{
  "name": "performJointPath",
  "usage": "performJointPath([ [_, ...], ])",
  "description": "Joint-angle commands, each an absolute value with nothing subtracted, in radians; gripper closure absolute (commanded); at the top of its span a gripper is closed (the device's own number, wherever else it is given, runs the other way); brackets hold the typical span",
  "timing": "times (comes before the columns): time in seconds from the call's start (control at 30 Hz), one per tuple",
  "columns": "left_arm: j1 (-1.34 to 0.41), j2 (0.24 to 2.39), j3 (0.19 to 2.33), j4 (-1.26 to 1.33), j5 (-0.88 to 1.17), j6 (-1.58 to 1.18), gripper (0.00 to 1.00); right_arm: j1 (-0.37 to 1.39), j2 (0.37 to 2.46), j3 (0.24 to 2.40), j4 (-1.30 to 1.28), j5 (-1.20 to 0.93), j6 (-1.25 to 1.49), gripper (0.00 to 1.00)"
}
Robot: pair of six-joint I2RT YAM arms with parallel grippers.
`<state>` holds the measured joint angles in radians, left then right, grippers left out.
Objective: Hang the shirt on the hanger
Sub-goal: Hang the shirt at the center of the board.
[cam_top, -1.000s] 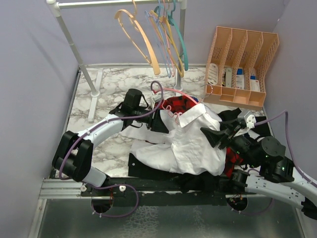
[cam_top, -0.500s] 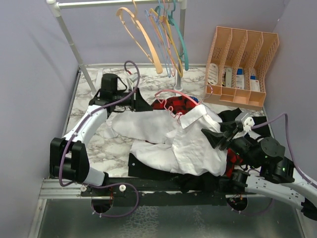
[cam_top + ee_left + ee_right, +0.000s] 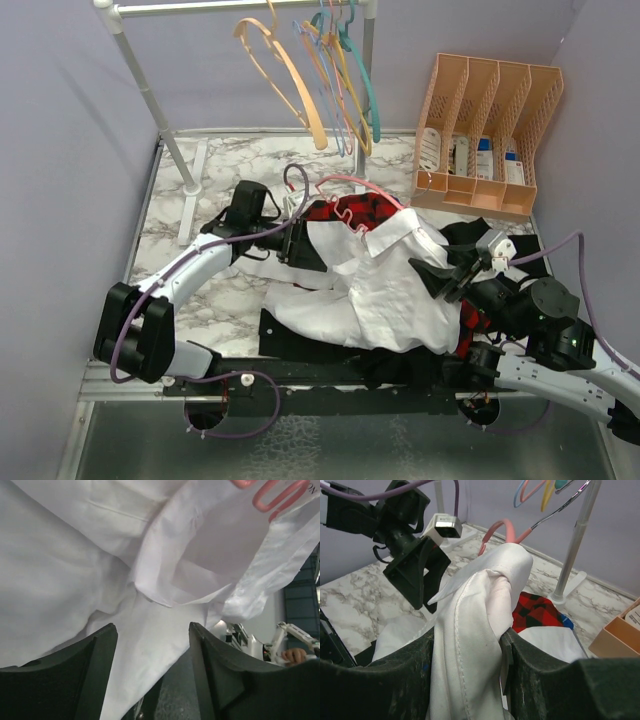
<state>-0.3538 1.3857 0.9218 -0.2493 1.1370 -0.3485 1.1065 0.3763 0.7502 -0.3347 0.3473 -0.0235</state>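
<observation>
The white shirt (image 3: pixel 390 290) lies bunched mid-table over darker clothes. The pink hanger (image 3: pixel 350 184) sticks out of its collar end, and its wavy arm (image 3: pixel 272 492) shows above the cloth. My right gripper (image 3: pixel 432 272) is shut on a thick fold of the shirt (image 3: pixel 470 630), with the hanger (image 3: pixel 500 530) curving out just beyond it. My left gripper (image 3: pixel 305 245) sits at the shirt's left edge. Its jaws (image 3: pixel 152 630) stand apart, with shirt cloth (image 3: pixel 75 555) spread in front of and partly between them.
A clothes rack (image 3: pixel 160 110) at the back carries several hangers (image 3: pixel 330 80). A peach desk organizer (image 3: pixel 490 130) stands at the back right. The red-and-black plaid shirt (image 3: pixel 365 212) and a black garment (image 3: pixel 300 335) lie under the white shirt.
The left gripper pulled a sleeve out to the back left, let it go, and swung back right to the shirt with its jaws apart. The right gripper has held still.
</observation>
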Motion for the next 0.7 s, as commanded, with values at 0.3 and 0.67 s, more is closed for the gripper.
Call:
performJointPath([
  [0.3,-0.411,1.441,0.875,-0.078,1.08,-0.681,0.1,1.109,0.373,0.771,-0.215,0.35,0.028,0.99],
  [0.67,-0.441,1.509,0.952,-0.126,1.0,-0.798,0.11,1.109,0.373,0.783,-0.243,0.364,0.069,0.99],
])
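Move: The shirt's open front edge hangs about 7 cm to the left hand's right, level with it front to back and some 4 cm lower. From the left hand, the pink hanger's middle is about 7 cm right, 10 cm farther out and 4 cm up; the red checked shirt lies 10 cm right, 11 cm farther out and 17 cm down. From the right hand, that open edge is roughly 12 cm left, 2 cm forward and 13 cm below. The right fingers keep their pinch on the white shirt, the hand staying nearly in place. The left hand spreads its part-open fingers wide, draws back about 2 cm, then returns forward while sinking some 3 cm and easing to the right towards the shirt's open edge, rolling about 20 degrees so its front side dips; it ends close to the cloth, a touch not visible. ##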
